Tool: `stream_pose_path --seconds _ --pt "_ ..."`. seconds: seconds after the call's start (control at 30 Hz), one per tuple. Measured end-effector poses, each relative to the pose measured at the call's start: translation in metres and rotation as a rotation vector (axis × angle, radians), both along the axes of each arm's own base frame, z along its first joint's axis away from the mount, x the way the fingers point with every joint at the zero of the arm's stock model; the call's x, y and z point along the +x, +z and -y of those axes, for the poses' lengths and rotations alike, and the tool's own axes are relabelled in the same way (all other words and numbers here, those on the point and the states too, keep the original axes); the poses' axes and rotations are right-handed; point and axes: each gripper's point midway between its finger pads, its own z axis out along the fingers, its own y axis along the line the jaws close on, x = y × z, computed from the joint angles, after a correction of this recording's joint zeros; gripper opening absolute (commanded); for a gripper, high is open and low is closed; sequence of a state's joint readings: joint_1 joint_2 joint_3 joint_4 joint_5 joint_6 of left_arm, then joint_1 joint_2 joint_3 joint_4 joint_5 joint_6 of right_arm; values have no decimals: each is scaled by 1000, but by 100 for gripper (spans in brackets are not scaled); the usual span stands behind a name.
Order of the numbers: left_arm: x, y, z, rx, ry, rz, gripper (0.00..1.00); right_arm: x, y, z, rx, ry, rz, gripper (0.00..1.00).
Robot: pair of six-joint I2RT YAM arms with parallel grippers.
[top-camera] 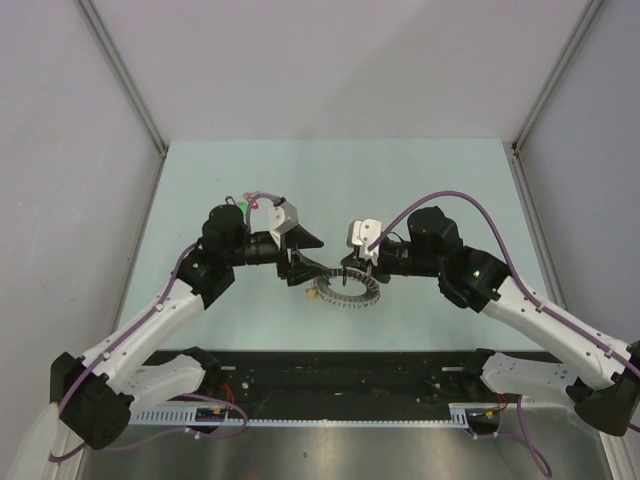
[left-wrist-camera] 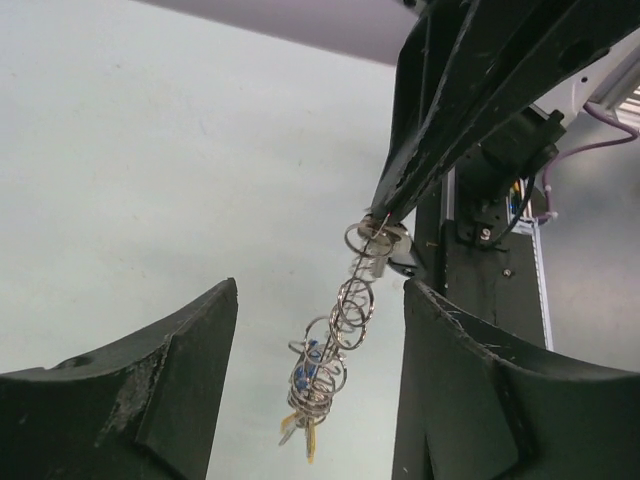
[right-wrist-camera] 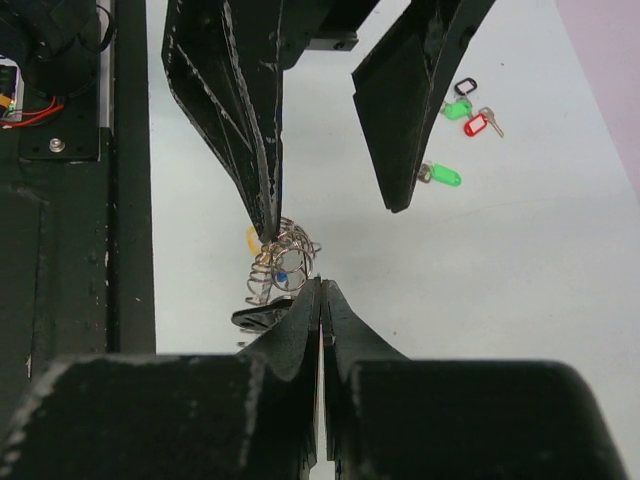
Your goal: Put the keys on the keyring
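The keyring (left-wrist-camera: 338, 335) is a floppy coil of silver loops hanging from my right gripper (right-wrist-camera: 322, 284), which is shut on its upper end. Keys with blue and yellow tags (left-wrist-camera: 304, 415) dangle at its lower end. In the top view the keyring (top-camera: 352, 293) hangs in the air between both arms. My left gripper (left-wrist-camera: 320, 300) is open, one finger on each side of the hanging coil. In the right wrist view, one left fingertip (right-wrist-camera: 266, 225) sits against the coil and the other stands well apart. My right gripper (top-camera: 360, 270) faces the left gripper (top-camera: 303, 262).
Loose keys with green, red and black tags (right-wrist-camera: 462, 112) lie on the pale green table, one more green-tagged key (right-wrist-camera: 441, 176) near them; in the top view they sit behind the left arm (top-camera: 246, 203). A black rail (top-camera: 340, 372) runs along the near edge.
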State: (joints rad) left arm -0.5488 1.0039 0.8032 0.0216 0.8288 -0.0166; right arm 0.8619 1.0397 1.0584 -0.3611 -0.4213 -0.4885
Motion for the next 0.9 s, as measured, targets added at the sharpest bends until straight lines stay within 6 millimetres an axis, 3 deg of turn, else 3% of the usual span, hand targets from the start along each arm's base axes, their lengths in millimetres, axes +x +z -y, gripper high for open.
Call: stream_pose_path --seconds 0.33,0.53,0.57,0.67,0.9 --pt "0 -19 0 53 -18 -25 79 -1 -4 -3 -12 16 -18 0" --pt "12 -22 -5 73 60 -14 89 5 -12 -4 -34 -4 -36 0" --pt "16 -22 -7 79 86 -11 94 8 -14 -4 -39 -18 -39 0" --pt "27 -19 -18 87 183 6 100 19 -23 -2 -60 -56 -54 0" --pt "44 9 -64 49 488 89 100 53 -51 6 -127 -162 -97 0"
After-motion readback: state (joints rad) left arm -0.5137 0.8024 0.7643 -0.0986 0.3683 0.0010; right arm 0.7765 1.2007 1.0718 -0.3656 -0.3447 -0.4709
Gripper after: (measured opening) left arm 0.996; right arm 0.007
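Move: The blue-tagged key, the nearest loose one, lies on the table about 22 cm ahead of the open left hand, 15 cm to its left and 26 cm below; the green-tagged key lies about 5 cm beyond it and 2 cm to its right. The coiled keyring hangs just under the right fingertips, its middle some 6 cm right of the left hand and 7 cm lower. From the right hand the blue-tagged key is roughly 24 cm ahead, 21 cm left and 28 cm down. The empty left hand first sinks about 2 cm beside the dangling keyring, then pulls away from it to the left and forward towards the loose blue- and green-tagged keys, climbing back up as it swings some 30 degrees counter-clockwise and spreads its already open fingers fully. The right hand keeps its pinch on the keyring's metal piece and, after a near standstill, carries it about 5 cm forward and as far down, turning slightly clockwise. ##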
